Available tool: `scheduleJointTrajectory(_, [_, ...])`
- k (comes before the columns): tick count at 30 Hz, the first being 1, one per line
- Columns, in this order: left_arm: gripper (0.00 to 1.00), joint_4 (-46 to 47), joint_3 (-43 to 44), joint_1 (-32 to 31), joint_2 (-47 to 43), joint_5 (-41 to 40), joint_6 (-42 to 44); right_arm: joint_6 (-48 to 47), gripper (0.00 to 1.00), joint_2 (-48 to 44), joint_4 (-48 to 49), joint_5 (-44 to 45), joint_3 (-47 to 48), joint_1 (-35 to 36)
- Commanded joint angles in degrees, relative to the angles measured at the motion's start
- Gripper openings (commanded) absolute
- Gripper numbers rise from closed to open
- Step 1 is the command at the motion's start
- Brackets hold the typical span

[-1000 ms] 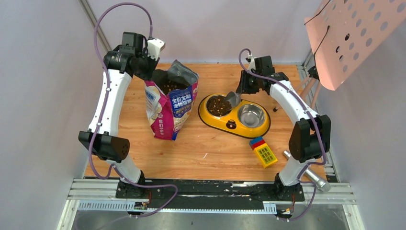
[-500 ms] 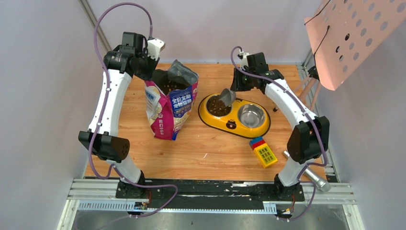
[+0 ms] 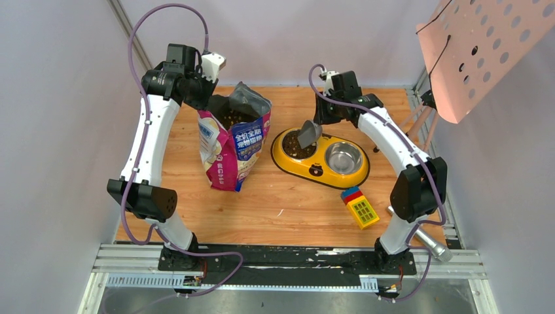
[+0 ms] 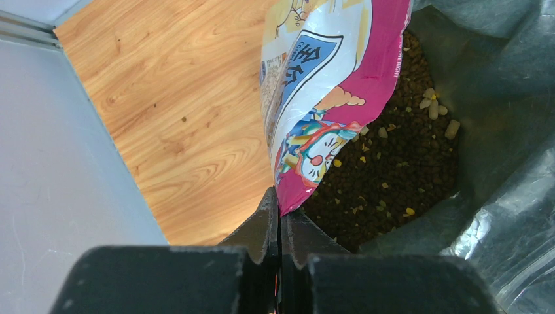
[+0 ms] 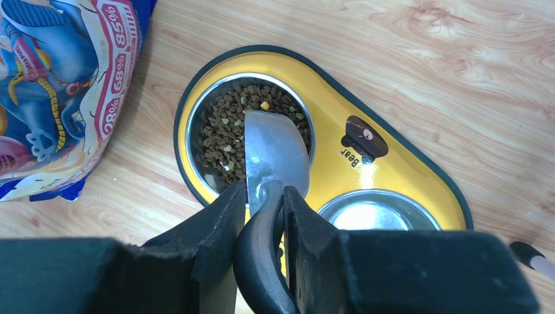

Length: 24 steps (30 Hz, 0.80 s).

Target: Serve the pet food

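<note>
The pet food, dark brown kibble, fills the left bowl (image 3: 291, 146) (image 5: 222, 134) of the yellow double feeder (image 3: 315, 171) (image 5: 330, 127). More kibble (image 4: 393, 163) lies inside the open blue-and-magenta bag (image 3: 233, 149) (image 4: 327, 72). My left gripper (image 3: 208, 97) (image 4: 280, 208) is shut on the bag's pink rim and holds it upright. My right gripper (image 3: 322, 116) (image 5: 265, 196) is shut on the black handle of the grey metal scoop (image 3: 308, 134) (image 5: 276, 154). The scoop hangs tipped, mouth down, just over the filled bowl.
The feeder's right steel bowl (image 3: 343, 157) (image 5: 376, 212) holds nothing. A toy of coloured blocks (image 3: 360, 207) lies near the front right, a silver cylinder (image 3: 424, 237) by the right arm's base. A pink perforated panel (image 3: 484, 46) overhangs the far right corner.
My right arm has swung left and the scoop has tipped steeper over the left bowl. The left arm and the bag have not moved.
</note>
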Motion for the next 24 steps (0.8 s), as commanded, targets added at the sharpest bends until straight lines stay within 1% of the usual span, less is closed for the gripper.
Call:
scheduleJointTrajectory(1, [0.00, 7.4, 3.9, 0.5, -6.4, 1.4, 0.3, -2.5, 0.00, -4.7, 1.6, 1.5, 2.2, 0.0])
scheduleJointTrajectory(6, [0.00, 7.5, 4.0, 0.5, -6.1, 2.5, -0.4, -4.3, 0.00, -8.3, 0.4, -4.7, 7.2, 0.0])
scheduleJointTrajectory(8, [0.00, 7.6, 4.2, 0.5, -5.8, 3.9, -1.4, -3.8, 0.00, -8.7, 0.3, -7.6, 12.0, 0.0])
scheduleJointTrajectory(12, [0.00, 8.2, 4.3, 0.5, -4.8, 6.7, -4.4, -0.5, 0.00, -6.3, 0.2, -11.4, 22.1, 0.0])
scheduleJointTrajectory(17, [0.00, 12.1, 3.2, 0.5, -5.0, 8.7, -9.6, 1.7, 0.00, -2.8, 0.3, -11.8, 31.7, 1.7])
scheduleJointTrajectory(21, [0.00, 15.0, 2.2, 0.3, -5.0, 10.2, -13.7, 4.0, 0.00, -2.8, 3.1, -17.7, 34.0, 2.9])
scheduleJointTrajectory(24, [0.00, 15.3, 2.6, -0.4, -4.0, 11.9, -15.7, 3.0, 0.00, -2.8, 3.7, -21.4, 33.7, 5.2])
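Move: The right hand's scoop is tipped over the food-filled left bowl, whose middle lies about 4 cm ahead of that hand, 6 cm to its left and 15 cm below. The empty right bowl is some 8 cm to the hand's right, 1 cm back and 15 cm below; the bag's opening is roughly 23 cm left, 2 cm back and 6 cm above. From the left hand, the opening is about 9 cm right, 2 cm back and 6 cm below, the filled bowl 29 cm right, 5 cm ahead and 27 cm below. Still gripping the scoop, the right hand lifts it nearly straight up and away from the filled bowl by some 27 cm, drifting left to the bag's side and slightly back late in the climb, while the wrist tips up about 30 degrees, raises its left side and turns counter-clockwise, bringing the blade nearer level. The left hand keeps its pinch on the bag's rim and draws it about 2 cm to the right, its left side rolling down some 10 degrees. ##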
